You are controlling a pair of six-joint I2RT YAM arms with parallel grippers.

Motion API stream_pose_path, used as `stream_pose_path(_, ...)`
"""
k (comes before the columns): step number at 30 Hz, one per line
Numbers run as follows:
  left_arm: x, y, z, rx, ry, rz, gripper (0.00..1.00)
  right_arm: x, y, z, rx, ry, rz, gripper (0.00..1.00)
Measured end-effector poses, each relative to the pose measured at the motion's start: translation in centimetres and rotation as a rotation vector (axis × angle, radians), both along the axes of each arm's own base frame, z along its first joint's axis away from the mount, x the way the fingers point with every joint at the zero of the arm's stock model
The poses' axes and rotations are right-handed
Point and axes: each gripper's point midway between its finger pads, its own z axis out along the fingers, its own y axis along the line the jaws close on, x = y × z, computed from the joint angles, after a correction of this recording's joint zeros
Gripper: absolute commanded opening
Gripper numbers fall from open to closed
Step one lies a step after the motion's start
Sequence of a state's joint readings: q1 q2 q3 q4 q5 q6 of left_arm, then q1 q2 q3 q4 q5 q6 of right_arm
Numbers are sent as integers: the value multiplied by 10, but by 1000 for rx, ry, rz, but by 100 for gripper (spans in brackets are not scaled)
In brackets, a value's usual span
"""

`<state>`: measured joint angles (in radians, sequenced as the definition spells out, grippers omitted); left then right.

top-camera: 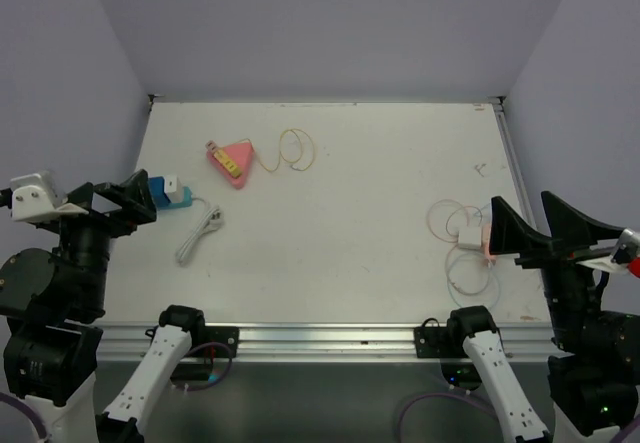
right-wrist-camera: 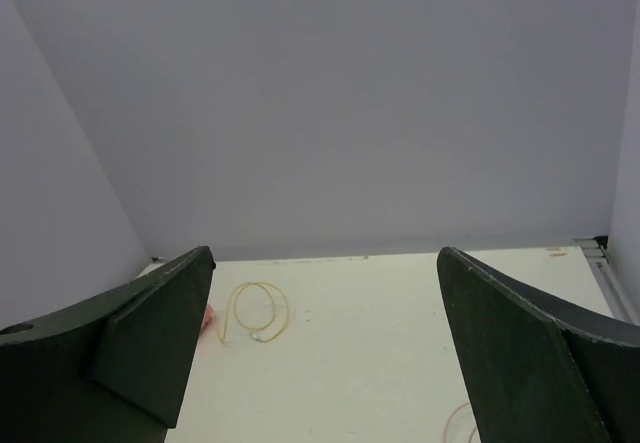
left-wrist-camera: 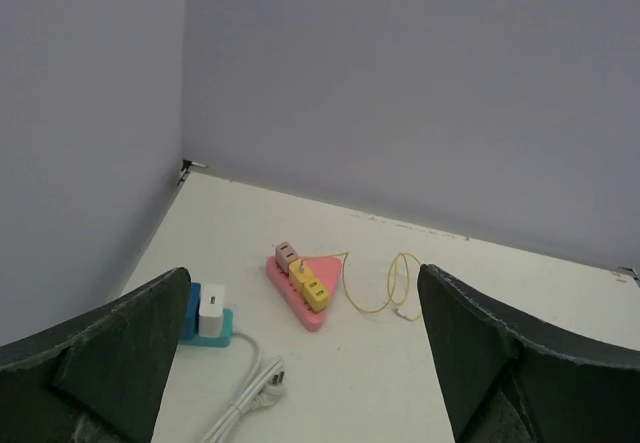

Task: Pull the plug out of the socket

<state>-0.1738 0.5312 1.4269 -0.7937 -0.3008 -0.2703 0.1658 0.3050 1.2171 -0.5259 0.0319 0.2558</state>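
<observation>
A pink triangular socket [top-camera: 238,153] lies at the table's far left, with yellow plugs [top-camera: 226,162] and a yellow cable [top-camera: 295,150] running from it. In the left wrist view the yellow plugs [left-wrist-camera: 312,289] sit pushed into that pink socket [left-wrist-camera: 327,266]. A teal socket [top-camera: 181,199] holding a white plug [top-camera: 171,183] lies nearer, close to my left gripper [top-camera: 128,199], which is open and empty. At the right, a white plug [top-camera: 470,238] sits against a pink block [top-camera: 487,244] just ahead of my open, empty right gripper [top-camera: 540,225].
A white cord with a plug end [top-camera: 198,231] trails from the teal socket. Thin pink cable loops [top-camera: 455,218] surround the white plug on the right. Walls enclose the table at the back and both sides. A metal rail [top-camera: 320,338] runs along the near edge.
</observation>
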Motion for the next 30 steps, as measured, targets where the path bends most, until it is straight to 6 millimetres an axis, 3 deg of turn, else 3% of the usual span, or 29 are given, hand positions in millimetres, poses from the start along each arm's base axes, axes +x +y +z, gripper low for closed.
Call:
stream_pose_path(6, 9, -2, -18, 8, 47, -4, 100, 11, 6, -15, 16, 38, 24, 99)
stream_pose_path(15, 32, -8, -67, 20, 177, -13, 100, 46, 23, -74, 59, 206, 88, 99)
stream_pose_path(19, 47, -14, -99, 18, 267, -22, 100, 74, 30, -119, 81, 377, 89, 99)
stream_pose_path(24, 71, -23, -162, 21, 454, -37, 100, 110, 40, -205, 74, 711, 87, 99)
stream_pose_path(28, 86, -31, -222, 16, 645, -47, 100, 114, 55, -271, 67, 937, 145, 99)
stream_pose_path(30, 94, -34, -245, 7, 733, -45, 100, 108, 62, -294, 80, 998, 184, 99)
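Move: The white plug on the teal socket lies about 24 cm ahead of the left gripper, 7 cm to its left and 43 cm below; the blue plug sits 5 cm farther left, the pink socket with yellow plugs 8 cm farther out and 15 cm right of the white plug, the white cable 13 cm straight ahead of that gripper. From the right gripper, the white box is about 14 cm ahead, 10 cm right, 44 cm down, with the pink loop 6 cm beyond it. Bring both open grippers down out of their high pose with growing speed, tipping the fingers towards the table: the left some 25 cm down and 9 cm forward towards the teal socket, tipping about 40 degrees; the right roughly 30 cm down and 11 cm forward, tipping nearly 60 degrees, to the left of the white box. Touch nothing, fingers wide open. ##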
